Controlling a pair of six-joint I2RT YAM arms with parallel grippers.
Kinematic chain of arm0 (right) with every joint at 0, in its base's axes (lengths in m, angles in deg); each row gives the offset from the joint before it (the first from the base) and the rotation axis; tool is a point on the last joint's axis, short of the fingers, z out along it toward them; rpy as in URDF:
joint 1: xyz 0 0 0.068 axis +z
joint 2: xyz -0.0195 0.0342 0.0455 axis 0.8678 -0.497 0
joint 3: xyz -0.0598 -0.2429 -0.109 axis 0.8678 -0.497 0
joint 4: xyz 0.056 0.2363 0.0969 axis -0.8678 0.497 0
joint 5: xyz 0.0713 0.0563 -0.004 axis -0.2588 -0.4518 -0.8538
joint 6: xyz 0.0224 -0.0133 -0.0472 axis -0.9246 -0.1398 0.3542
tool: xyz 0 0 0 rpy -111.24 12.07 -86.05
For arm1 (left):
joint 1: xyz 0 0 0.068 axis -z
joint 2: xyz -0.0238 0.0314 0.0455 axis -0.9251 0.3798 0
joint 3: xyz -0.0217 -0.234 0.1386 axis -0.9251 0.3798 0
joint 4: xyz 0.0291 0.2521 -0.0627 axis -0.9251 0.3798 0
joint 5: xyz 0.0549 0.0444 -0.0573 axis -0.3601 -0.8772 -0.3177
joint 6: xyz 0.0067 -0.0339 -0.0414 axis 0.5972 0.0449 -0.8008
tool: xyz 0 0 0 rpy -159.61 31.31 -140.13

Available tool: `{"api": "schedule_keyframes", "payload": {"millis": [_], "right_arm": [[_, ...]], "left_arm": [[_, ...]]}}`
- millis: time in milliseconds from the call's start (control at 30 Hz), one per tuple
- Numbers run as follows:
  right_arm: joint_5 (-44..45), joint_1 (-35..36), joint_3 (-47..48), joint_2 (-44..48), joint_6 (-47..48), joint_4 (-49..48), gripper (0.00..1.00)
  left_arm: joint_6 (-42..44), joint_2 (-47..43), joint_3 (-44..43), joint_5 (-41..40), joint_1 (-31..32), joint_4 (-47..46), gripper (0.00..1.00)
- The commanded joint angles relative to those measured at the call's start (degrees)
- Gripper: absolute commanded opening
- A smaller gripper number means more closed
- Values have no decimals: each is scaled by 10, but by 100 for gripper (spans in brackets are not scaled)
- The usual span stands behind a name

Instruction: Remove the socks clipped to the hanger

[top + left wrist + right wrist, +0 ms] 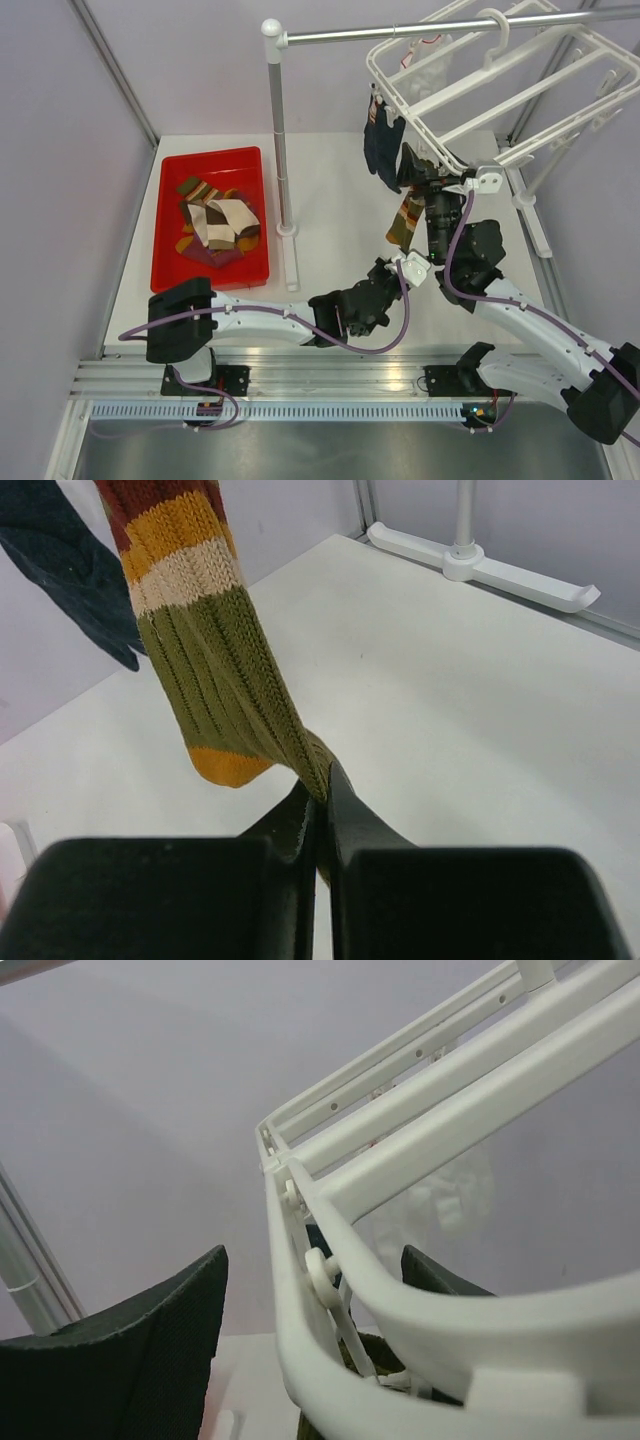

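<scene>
The white hanger (500, 90) hangs tilted from the metal pole at the upper right. A dark navy sock (380, 145), an olive sock with orange and cream stripes (405, 222) and a white sock (432, 55) hang clipped to it. My left gripper (398, 262) is shut on the olive sock's lower end (215, 670), near its orange toe; the jaws (322, 790) pinch the fabric. My right gripper (415, 172) is open, and its fingers (130, 1360) straddle the hanger's rim (290, 1300) by a clip (325, 1275) above the olive sock (385, 1358).
A red bin (170, 255) at the left holds several socks. The metal pole stand (280, 140) rises between the bin and the hanger, with its white foot on the table (480, 565). The navy sock hangs left of the olive one (70, 570). Walls enclose the table.
</scene>
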Motion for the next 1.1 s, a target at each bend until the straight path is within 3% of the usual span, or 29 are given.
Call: {"api": "schedule_keyframes", "payload": {"millis": [0, 267, 400, 633, 933, 1067], "right_arm": [[12, -3, 24, -6, 14, -29, 73], [22, -9, 30, -2, 22, -11, 54], [26, -10, 37, 4, 20, 10, 31], [34, -10, 47, 31, 4, 54, 4], [40, -10, 48, 64, -6, 92, 1], [45, -10, 47, 78, -8, 110, 1]], "left_arm": [[25, 5, -23, 7, 8, -20, 2], [26, 1, -23, 6, 10, -20, 2], [25, 2, -24, 6, 12, -21, 2], [26, 8, -19, -9, 12, -29, 2], [-37, -54, 10, -35, -15, 1, 2], [-131, -123, 25, -46, -66, 99, 2]]}}
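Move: The clip that holds the striped sock sits almost between my open right fingers, about 1 cm ahead and 1 cm right, level with them; the hanger rim runs some 3 cm above, 2 cm ahead and 3 cm right. The navy socks hang about 6 cm ahead, 4 cm left and 9 cm below my right hand. My left hand already pinches the sock's lower end; from it the red bin lies some 41 cm left, 18 cm ahead and 23 cm down. I close my right fingers on the clip to squeeze it, then, still gripping, carry it about 3 cm to the right, 2 cm back and 1.5 cm up. Meanwhile my left hand all but holds still, keeping its pinch on the sock, and only at the very end sets off left and forward towards the red bin, about 4 cm. ##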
